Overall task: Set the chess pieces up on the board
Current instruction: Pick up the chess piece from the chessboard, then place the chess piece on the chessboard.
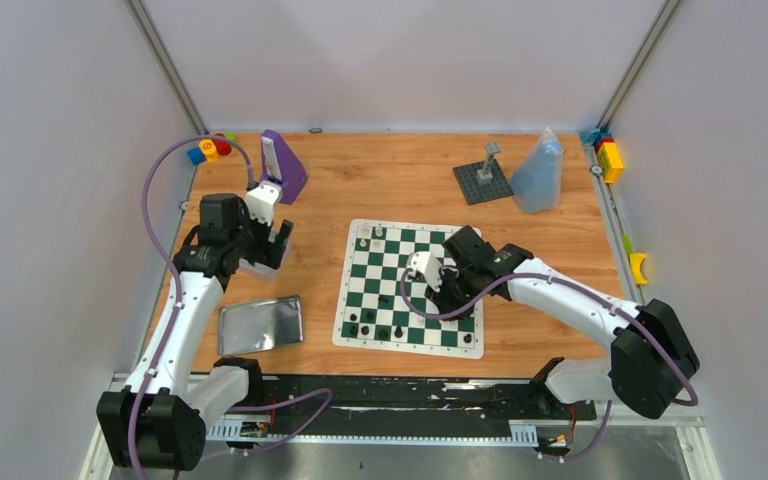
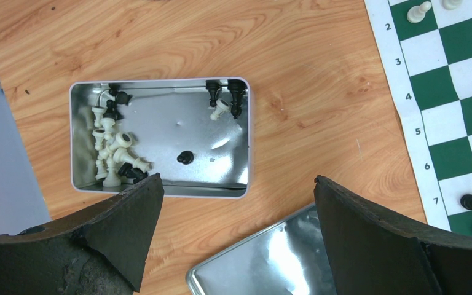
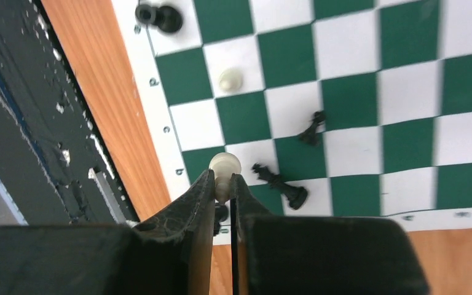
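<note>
The green and white board (image 1: 348,300) lies mid-table with a few chess pieces on it. My right gripper (image 3: 222,179) is shut on a white piece (image 3: 225,165), held just above the squares near the board's lettered edge (image 3: 160,117). Two black pieces (image 3: 279,184) lie tipped over beside it, and a white pawn (image 3: 230,80) stands further off. My left gripper (image 2: 238,190) hangs open and empty over the wood between an open tin (image 2: 160,117) and its lid (image 2: 270,258). The tin holds several white pieces (image 2: 112,150) and black pieces (image 2: 185,158).
The shiny lid (image 1: 260,323) lies left of the board. At the back stand a purple object (image 1: 282,165), a dark grey baseplate with a post (image 1: 482,180) and a bluish bag (image 1: 540,172). Coloured blocks (image 1: 210,148) sit in the corners. A black rail (image 1: 390,395) runs along the near edge.
</note>
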Controlling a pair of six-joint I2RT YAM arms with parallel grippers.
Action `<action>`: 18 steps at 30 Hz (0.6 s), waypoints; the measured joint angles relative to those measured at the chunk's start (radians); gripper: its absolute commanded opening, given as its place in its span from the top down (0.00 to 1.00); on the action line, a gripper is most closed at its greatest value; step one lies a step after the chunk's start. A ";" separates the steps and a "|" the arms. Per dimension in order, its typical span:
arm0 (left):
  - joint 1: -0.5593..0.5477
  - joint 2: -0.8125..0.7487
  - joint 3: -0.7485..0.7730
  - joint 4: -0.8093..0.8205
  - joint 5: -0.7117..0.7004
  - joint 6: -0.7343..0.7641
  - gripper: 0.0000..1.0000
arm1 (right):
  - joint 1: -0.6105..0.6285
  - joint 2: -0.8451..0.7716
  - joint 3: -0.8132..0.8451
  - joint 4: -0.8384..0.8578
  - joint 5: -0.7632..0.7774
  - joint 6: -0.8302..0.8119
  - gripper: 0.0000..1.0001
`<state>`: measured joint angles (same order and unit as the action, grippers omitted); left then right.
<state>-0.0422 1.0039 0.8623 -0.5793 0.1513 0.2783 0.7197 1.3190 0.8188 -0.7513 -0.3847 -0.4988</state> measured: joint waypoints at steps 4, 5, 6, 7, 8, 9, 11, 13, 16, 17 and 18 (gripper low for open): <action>0.000 0.000 0.000 0.000 0.000 0.000 0.00 | -0.006 0.004 0.119 0.002 0.033 -0.001 0.98; 0.000 0.000 0.000 0.000 0.000 0.000 0.00 | -0.014 0.014 0.157 0.002 0.044 -0.001 0.98; 0.000 0.000 0.000 0.000 0.000 0.000 0.00 | -0.023 0.033 0.192 0.002 0.055 -0.001 0.98; 0.000 0.000 0.000 0.000 0.001 0.000 0.00 | -0.036 0.056 0.229 0.002 0.065 -0.001 0.98; 0.000 0.000 0.000 0.000 0.001 0.000 0.00 | -0.052 0.092 0.272 0.005 0.077 0.000 0.98; 0.000 0.000 0.000 0.000 0.001 0.000 0.00 | -0.067 0.124 0.306 0.010 0.089 0.003 0.98; 0.000 -0.002 0.000 0.000 0.001 0.000 0.00 | -0.107 0.211 0.387 0.021 0.113 0.015 0.98; 0.000 -0.005 0.000 0.000 0.002 0.000 0.00 | -0.140 0.288 0.447 0.028 0.132 0.028 0.98; 0.000 -0.014 0.000 0.000 0.005 0.000 0.00 | -0.182 0.386 0.520 0.033 0.150 0.047 0.99; 0.000 -0.015 0.000 0.000 0.006 0.000 0.00 | -0.195 0.417 0.543 0.032 0.154 0.053 0.99; 0.000 -0.016 0.000 0.000 0.006 0.000 0.00 | -0.207 0.446 0.567 0.031 0.157 0.058 0.99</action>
<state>-0.0422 0.9874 0.8623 -0.5793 0.1577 0.2787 0.5129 1.7645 1.3857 -0.7200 -0.2276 -0.4404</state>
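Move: The right gripper already holds a white piece just off the near right part of the board. The empty square for it is in the far row, about 21 cm ahead, 2 cm left and 5 cm lower. Two white pieces fill that row's right end, also 21 cm ahead, some 2 and 5 cm to the right. Nearby, a black piece lies 4 cm ahead, 2 cm right. From the left gripper, that square is roughly 36 cm right, 7 cm ahead, 15 cm below. Sweep the right gripper forward about 19 cm over the board, drifting a little left, towards the far row beside the two white pieces; arc up some 6 cm first, then start sinking by about 2 cm. Keep the white piece pinched between the closed fingers while the wrist turns clockwise some 20 degrees and tips the fingertips slightly forward. ##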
